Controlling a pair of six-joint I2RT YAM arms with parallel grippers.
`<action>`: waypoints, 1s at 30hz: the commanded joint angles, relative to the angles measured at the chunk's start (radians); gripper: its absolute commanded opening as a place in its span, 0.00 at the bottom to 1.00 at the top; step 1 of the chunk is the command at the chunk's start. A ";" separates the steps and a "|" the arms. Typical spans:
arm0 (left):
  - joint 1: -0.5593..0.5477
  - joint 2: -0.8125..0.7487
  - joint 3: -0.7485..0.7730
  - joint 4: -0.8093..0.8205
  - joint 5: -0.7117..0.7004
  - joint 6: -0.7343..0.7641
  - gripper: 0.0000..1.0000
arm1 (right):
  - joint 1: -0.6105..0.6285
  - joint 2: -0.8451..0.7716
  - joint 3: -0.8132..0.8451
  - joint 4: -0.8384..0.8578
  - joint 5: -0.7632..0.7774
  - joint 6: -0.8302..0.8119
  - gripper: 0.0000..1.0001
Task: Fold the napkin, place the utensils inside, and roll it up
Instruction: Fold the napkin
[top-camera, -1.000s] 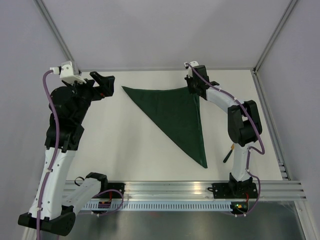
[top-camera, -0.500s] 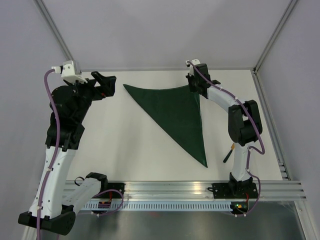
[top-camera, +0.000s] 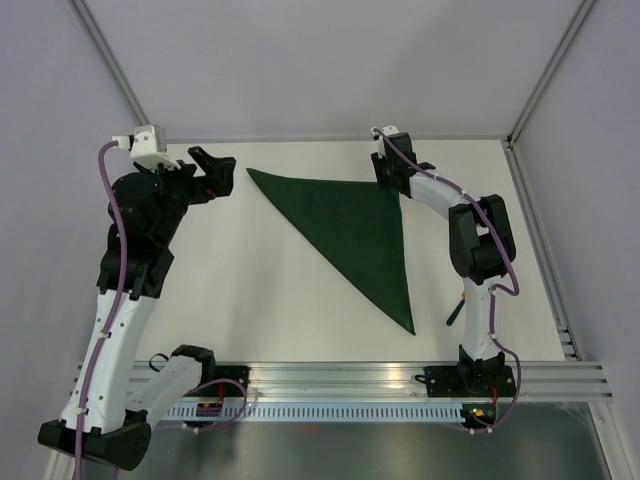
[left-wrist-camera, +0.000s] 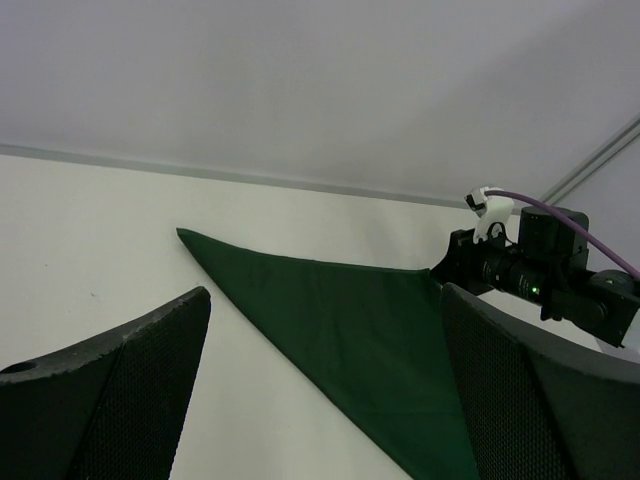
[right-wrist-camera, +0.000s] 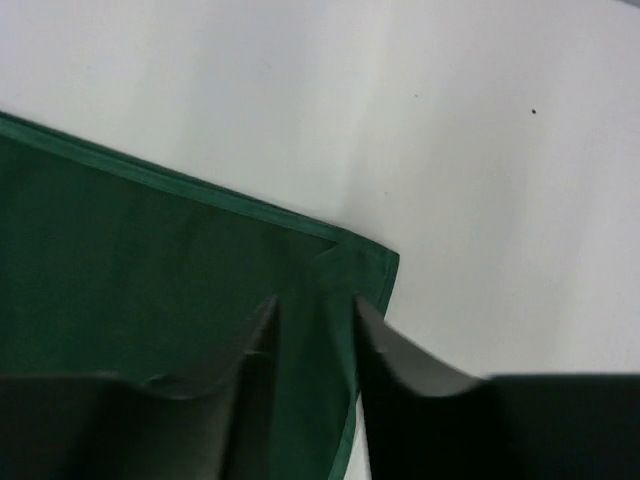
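The dark green napkin (top-camera: 360, 225) lies flat on the white table, folded into a triangle with its long edge running from far left to near right. My right gripper (top-camera: 388, 172) is over the napkin's far right corner. In the right wrist view its jaws stand apart around that corner (right-wrist-camera: 350, 262), which lies flat, so the right gripper (right-wrist-camera: 315, 310) is open and holds nothing. My left gripper (top-camera: 212, 165) hovers open, off the napkin's far left tip, with the napkin (left-wrist-camera: 370, 320) seen between its fingers (left-wrist-camera: 140, 380). The knife (top-camera: 455, 310) lies near the right arm's base, partly hidden.
The table's back edge and grey wall (top-camera: 330, 60) run just beyond both grippers. A metal rail (top-camera: 380, 385) carrying the arm bases borders the near edge. Bare white tabletop (top-camera: 250, 290) lies left of the napkin.
The right gripper's jaws have parted and let go of the napkin's far right corner, which now lies flat. The left arm has shifted slightly right.
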 joint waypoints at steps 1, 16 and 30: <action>0.001 -0.017 -0.013 0.048 0.016 -0.043 1.00 | -0.015 0.036 0.065 -0.026 0.082 0.002 0.46; 0.001 -0.103 -0.183 0.159 0.063 -0.149 1.00 | -0.146 -0.344 -0.273 -0.202 0.079 0.062 0.56; 0.003 -0.077 -0.335 0.348 0.177 -0.250 1.00 | -0.464 -0.607 -0.634 -0.437 -0.099 0.072 0.55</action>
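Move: The knife lies on the table about 31 cm back from the right hand and 16 cm to its right, only some 3 cm lower. The folded napkin's middle is roughly 12 cm back and 8 cm to this hand's left, its far right corner about 1 cm ahead and 3 cm to the right. From the left hand, high up, the knife is some 48 cm to the right, 8 cm back and 36 cm below. The right hand opens its already parting fingers to just over half while easing about 1 cm forward and down at the napkin's far right corner, then comes away in a low arc, about 20 cm back and 20 cm to the right, rising a little and sinking again, turning clockwise some 25 degrees and tipping down as it nears the knife's blade tip, without touching it. The empty left hand, still wide open, sinks about 7 cm, drifts 3 cm right and rolls slightly, its left side dropping. ##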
